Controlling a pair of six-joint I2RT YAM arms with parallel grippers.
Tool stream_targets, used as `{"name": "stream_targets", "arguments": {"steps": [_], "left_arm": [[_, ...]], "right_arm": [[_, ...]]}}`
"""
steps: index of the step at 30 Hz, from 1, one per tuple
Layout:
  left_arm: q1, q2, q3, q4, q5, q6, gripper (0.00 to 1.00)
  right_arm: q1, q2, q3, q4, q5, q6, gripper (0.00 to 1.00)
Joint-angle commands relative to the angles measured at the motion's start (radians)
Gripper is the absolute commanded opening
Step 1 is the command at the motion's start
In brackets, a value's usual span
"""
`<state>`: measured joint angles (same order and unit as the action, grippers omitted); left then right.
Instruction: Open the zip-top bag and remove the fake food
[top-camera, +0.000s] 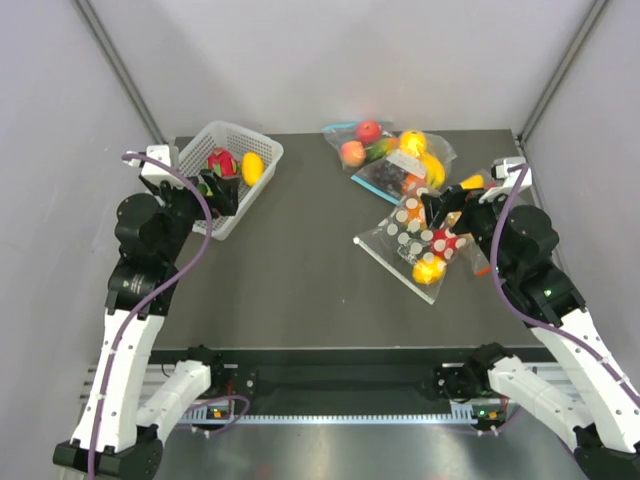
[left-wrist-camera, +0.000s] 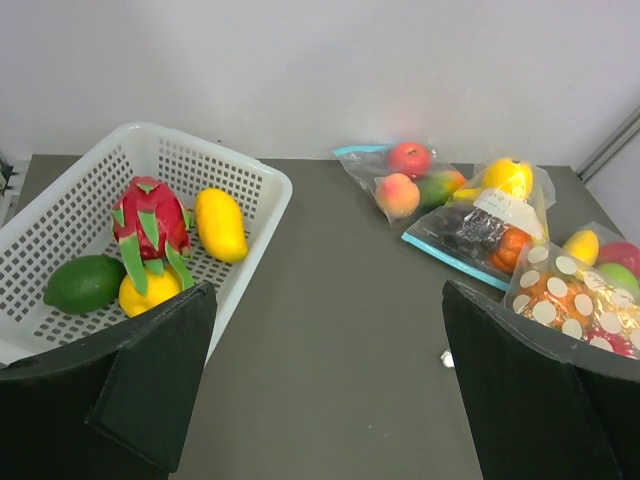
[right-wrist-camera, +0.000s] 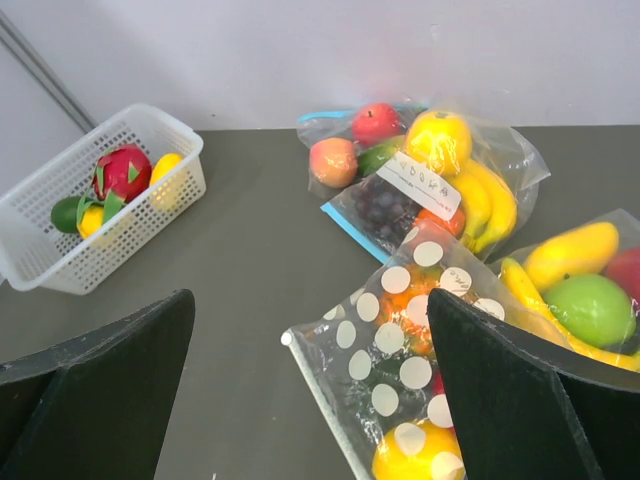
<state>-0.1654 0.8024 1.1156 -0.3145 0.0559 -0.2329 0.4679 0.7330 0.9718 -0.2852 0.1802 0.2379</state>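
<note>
The dotted zip-top bag (top-camera: 408, 238) lies flat at the right of the table, its zip edge toward the table's middle. The fake food shows through it: a yellow-orange fruit (right-wrist-camera: 420, 458), an orange-brown piece (right-wrist-camera: 404, 300) and a small red piece (top-camera: 446, 243). My right gripper (right-wrist-camera: 310, 392) hangs open high above the bag (right-wrist-camera: 400, 350), its right finger over the bag's far side, nothing between the fingers. In the top view this gripper (top-camera: 443, 206) sits at the bag's back edge. My left gripper (left-wrist-camera: 330, 390) stands open and empty over bare table beside the basket, the dotted bag (left-wrist-camera: 575, 305) far to its right.
A white mesh basket (top-camera: 262, 150) at the back left holds a dragon fruit (left-wrist-camera: 150, 215), a mango, a lime and a lemon. Two other clear bags of fruit (right-wrist-camera: 400, 190) lie behind the dotted one. A bag with bananas and a green apple (right-wrist-camera: 585, 290) lies to its right.
</note>
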Motion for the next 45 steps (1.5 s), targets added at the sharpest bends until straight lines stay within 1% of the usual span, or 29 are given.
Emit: {"name": "stream_targets", "arguments": {"steps": [1,4,6,9,11,13,15,16,17,18,19,20,22,23,24,25,26,27,28,29,31,32,34,38,40,42,43,44,45], "left_arm": [[0.0,0.004,0.018,0.043,0.004,0.012,0.99],[0.0,-0.002,0.006,0.054,-0.046,-0.011,0.99],[0.0,-0.005,-0.003,0.061,-0.047,-0.003,0.99],[0.0,-0.008,-0.022,0.078,-0.005,0.02,0.99],[0.0,-0.011,-0.031,0.086,0.056,0.056,0.99],[0.0,-0.003,-0.04,0.086,0.067,0.049,0.99],[0.0,0.024,-0.052,0.091,0.152,0.017,0.99],[-0.002,0.037,-0.065,0.141,0.198,0.001,0.99],[-0.003,0.07,-0.1,0.178,0.3,-0.044,0.99],[-0.011,0.092,-0.121,0.219,0.338,-0.066,0.99],[-0.022,0.113,-0.14,0.301,0.364,-0.084,0.99],[-0.064,0.159,-0.166,0.336,0.375,-0.085,0.99],[-0.129,0.21,-0.174,0.368,0.335,-0.051,0.99],[-0.204,0.269,-0.174,0.397,0.311,-0.001,0.99],[-0.242,0.303,-0.172,0.419,0.297,0.023,0.99],[-0.279,0.34,-0.168,0.436,0.294,0.046,0.99],[-0.334,0.427,-0.14,0.465,0.306,0.088,0.99],[-0.353,0.473,-0.123,0.477,0.329,0.102,0.99],[-0.365,0.522,-0.102,0.488,0.385,0.109,0.99],[-0.374,0.611,-0.08,0.498,0.418,0.103,0.99],[-0.378,0.678,-0.046,0.59,0.488,0.096,0.99],[-0.379,0.731,-0.037,0.619,0.499,0.101,0.99],[-0.382,0.788,-0.013,0.661,0.519,0.121,0.99],[-0.402,0.964,0.108,0.627,0.55,0.202,0.99],[-0.417,1.012,0.141,0.629,0.542,0.224,0.99],[-0.422,1.087,0.205,0.621,0.553,0.256,0.99],[-0.425,1.133,0.234,0.592,0.562,0.27,0.99],[-0.425,1.152,0.28,0.58,0.571,0.273,0.99],[-0.425,1.167,0.294,0.578,0.588,0.277,0.99]], "right_arm": [[-0.014,-0.015,0.05,-0.002,0.012,-0.003,1.0],[-0.012,-0.02,0.048,-0.006,0.018,-0.003,1.0],[-0.014,-0.023,0.048,-0.006,0.021,-0.005,1.0],[-0.014,-0.026,0.047,-0.008,0.025,-0.005,1.0],[-0.014,-0.029,0.042,-0.008,0.025,-0.005,1.0],[-0.014,-0.027,0.038,-0.008,0.024,-0.002,1.0],[-0.014,-0.026,0.034,-0.006,0.018,-0.002,1.0],[-0.014,-0.026,0.031,-0.008,0.013,-0.002,1.0],[-0.014,-0.027,0.031,-0.012,0.01,0.001,0.99],[-0.014,-0.027,0.033,-0.015,0.01,0.0,1.0],[-0.014,-0.029,0.03,-0.017,0.01,0.0,1.0],[-0.012,-0.037,0.028,-0.02,0.013,-0.002,1.0],[-0.012,-0.046,0.025,-0.02,0.013,-0.002,1.0],[-0.014,-0.049,0.022,-0.023,0.013,-0.002,1.0],[-0.014,-0.052,0.022,-0.025,0.013,-0.002,1.0],[-0.014,-0.052,0.022,-0.026,0.012,-0.003,1.0],[-0.014,-0.055,0.021,-0.028,0.01,-0.006,0.99],[-0.014,-0.055,0.022,-0.034,0.008,-0.006,1.0],[-0.015,-0.055,0.022,-0.037,0.008,-0.006,1.0],[-0.014,-0.063,0.018,-0.039,0.005,-0.006,1.0],[-0.012,-0.07,0.013,-0.046,0.001,-0.005,1.0],[-0.014,-0.078,0.013,-0.049,-0.008,-0.006,1.0],[-0.014,-0.083,0.013,-0.066,-0.008,-0.009,1.0],[-0.014,-0.092,0.013,-0.08,-0.008,-0.018,1.0],[-0.014,-0.092,0.011,-0.081,-0.012,-0.02,1.0],[-0.012,-0.092,0.011,-0.081,-0.018,-0.025,1.0],[-0.014,-0.089,0.011,-0.08,-0.018,-0.026,1.0],[-0.014,-0.087,0.01,-0.081,-0.016,-0.029,1.0],[-0.014,-0.086,0.007,-0.08,-0.016,-0.032,1.0]]}}
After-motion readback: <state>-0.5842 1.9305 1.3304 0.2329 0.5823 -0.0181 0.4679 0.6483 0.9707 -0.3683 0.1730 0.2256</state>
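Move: The near-left corner of the polka-dot bag, with its white slider, lies about 26 cm to the right of my left hand, 9 cm ahead and some 35 cm below. The middle of the bag is about 17 cm right of that corner. The blue-zip bag sits some 19 cm beyond the corner and 14 cm right of it; the basket is about 25 cm ahead of my left hand and 16 cm left. From my right hand, the corner is about 10 cm ahead, 8 cm left and 31 cm down. I swing my left hand away from beside the basket, about 31 cm right and 24 cm down, reaching some 10 cm forward in the later part, towards the slider corner of the polka-dot bag. On the way I turn the hand clockwise about 55 degrees and tip the open fingers somewhat downward, arriving over the corner without touching it. My right hand eases back about 2 cm, open. ##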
